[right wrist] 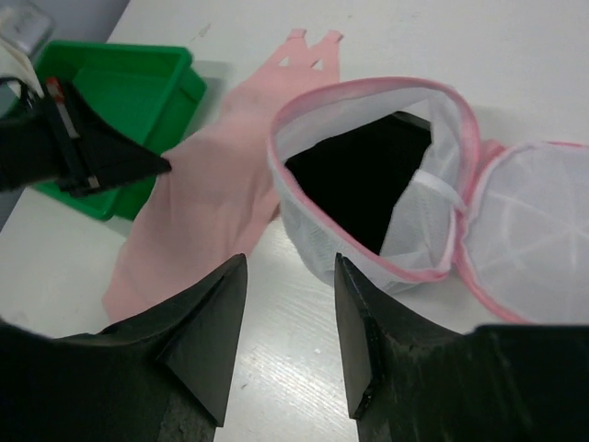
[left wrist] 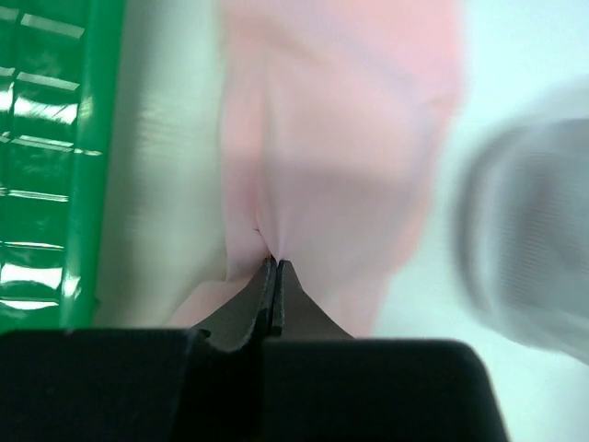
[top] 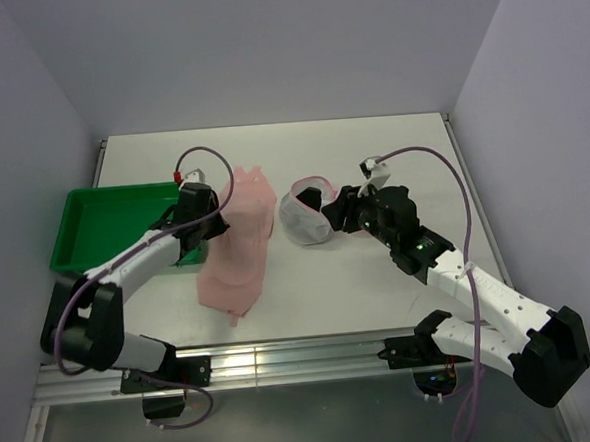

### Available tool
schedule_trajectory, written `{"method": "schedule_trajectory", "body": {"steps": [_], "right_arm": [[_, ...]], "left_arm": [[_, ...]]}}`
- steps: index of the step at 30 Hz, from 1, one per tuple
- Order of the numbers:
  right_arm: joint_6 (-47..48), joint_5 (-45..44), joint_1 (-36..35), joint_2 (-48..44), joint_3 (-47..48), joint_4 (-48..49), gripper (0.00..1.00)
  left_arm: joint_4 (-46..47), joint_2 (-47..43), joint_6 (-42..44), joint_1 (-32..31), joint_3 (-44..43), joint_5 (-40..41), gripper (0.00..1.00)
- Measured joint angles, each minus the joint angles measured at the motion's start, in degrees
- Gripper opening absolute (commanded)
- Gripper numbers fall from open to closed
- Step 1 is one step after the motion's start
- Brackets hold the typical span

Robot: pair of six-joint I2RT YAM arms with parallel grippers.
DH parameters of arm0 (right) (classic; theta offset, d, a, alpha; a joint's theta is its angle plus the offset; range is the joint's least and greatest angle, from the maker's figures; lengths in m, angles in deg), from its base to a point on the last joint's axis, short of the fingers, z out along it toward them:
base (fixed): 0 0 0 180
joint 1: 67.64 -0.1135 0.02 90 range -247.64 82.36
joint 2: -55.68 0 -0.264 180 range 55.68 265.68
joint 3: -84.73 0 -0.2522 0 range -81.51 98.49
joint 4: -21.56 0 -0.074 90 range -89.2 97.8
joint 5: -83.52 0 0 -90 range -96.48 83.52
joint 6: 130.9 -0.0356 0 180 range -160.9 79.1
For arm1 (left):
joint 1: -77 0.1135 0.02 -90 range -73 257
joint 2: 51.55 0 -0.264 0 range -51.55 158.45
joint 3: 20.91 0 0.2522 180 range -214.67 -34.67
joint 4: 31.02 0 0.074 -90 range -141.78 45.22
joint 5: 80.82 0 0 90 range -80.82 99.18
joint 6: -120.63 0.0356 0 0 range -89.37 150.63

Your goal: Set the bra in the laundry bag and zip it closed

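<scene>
The bra (top: pixel 238 246), a long pale pink garment with straps at its far end, lies flat on the white table; it also fills the middle of the left wrist view (left wrist: pixel 340 138). My left gripper (top: pixel 215 221) is shut on a pinch of its fabric at the left edge (left wrist: pixel 274 264). The laundry bag (top: pixel 303 220), white mesh with pink trim, sits just right of the bra with its mouth open (right wrist: pixel 308 198) and its lid (right wrist: pixel 543 239) flopped aside. Its inside looks dark. My right gripper (right wrist: pixel 290 262) stands open just in front of the bag's rim, with only table between its fingers.
A green plastic tray (top: pixel 105 228) sits at the table's left edge, close beside my left arm and the bra's left side (right wrist: pixel 138 74). White walls enclose the table at the back and both sides.
</scene>
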Motion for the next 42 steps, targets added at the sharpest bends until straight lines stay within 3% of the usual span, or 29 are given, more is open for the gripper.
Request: {"method": "schedule_trajectory", "body": {"steps": [8,11,17,27,42], "right_arm": [[5.9,11.3,-5.2,1.8,1.7,1.7,0.62],[9.4,13.4,-8.8,2.7,3.9,0.5,0.76],[16.4,13.3,-15.6,4.3,10.2,-2.7,0.94],[25.8,13.0,-19.1,9.0,20.6,-9.5,0.97],[31.6,9.8,-28.0,8.3,23.1,-12.2,0.99]], "left_arm": [[-1.0,-17.4,-0.8,-4.6,0.4,-1.5,0.00],[-3.2,-21.6,-0.8,-5.8,0.3,-2.3,0.00],[-10.5,-27.4,-0.5,-9.4,-2.6,-3.6,0.00],[-18.4,-31.6,1.0,-11.4,-18.5,-14.2,0.00],[-24.0,-32.7,0.7,-12.4,-22.8,-25.7,0.00]]}}
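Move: The left hand already pinches the left edge of the pink garment, with the laundry bag about 19 cm to its right and 3 cm ahead, nearly level in height, and the green basket's middle some 22 cm left, 2 cm ahead. From the right hand the pink garment's middle lies about 21 cm left, 2 cm ahead and 17 cm down; the laundry bag is 8 cm ahead, 4 cm left, some 14 cm below. Left hand lifts the pinched garment some 30 cm, drawing back; right opens wide, swinging left-back towards it. ##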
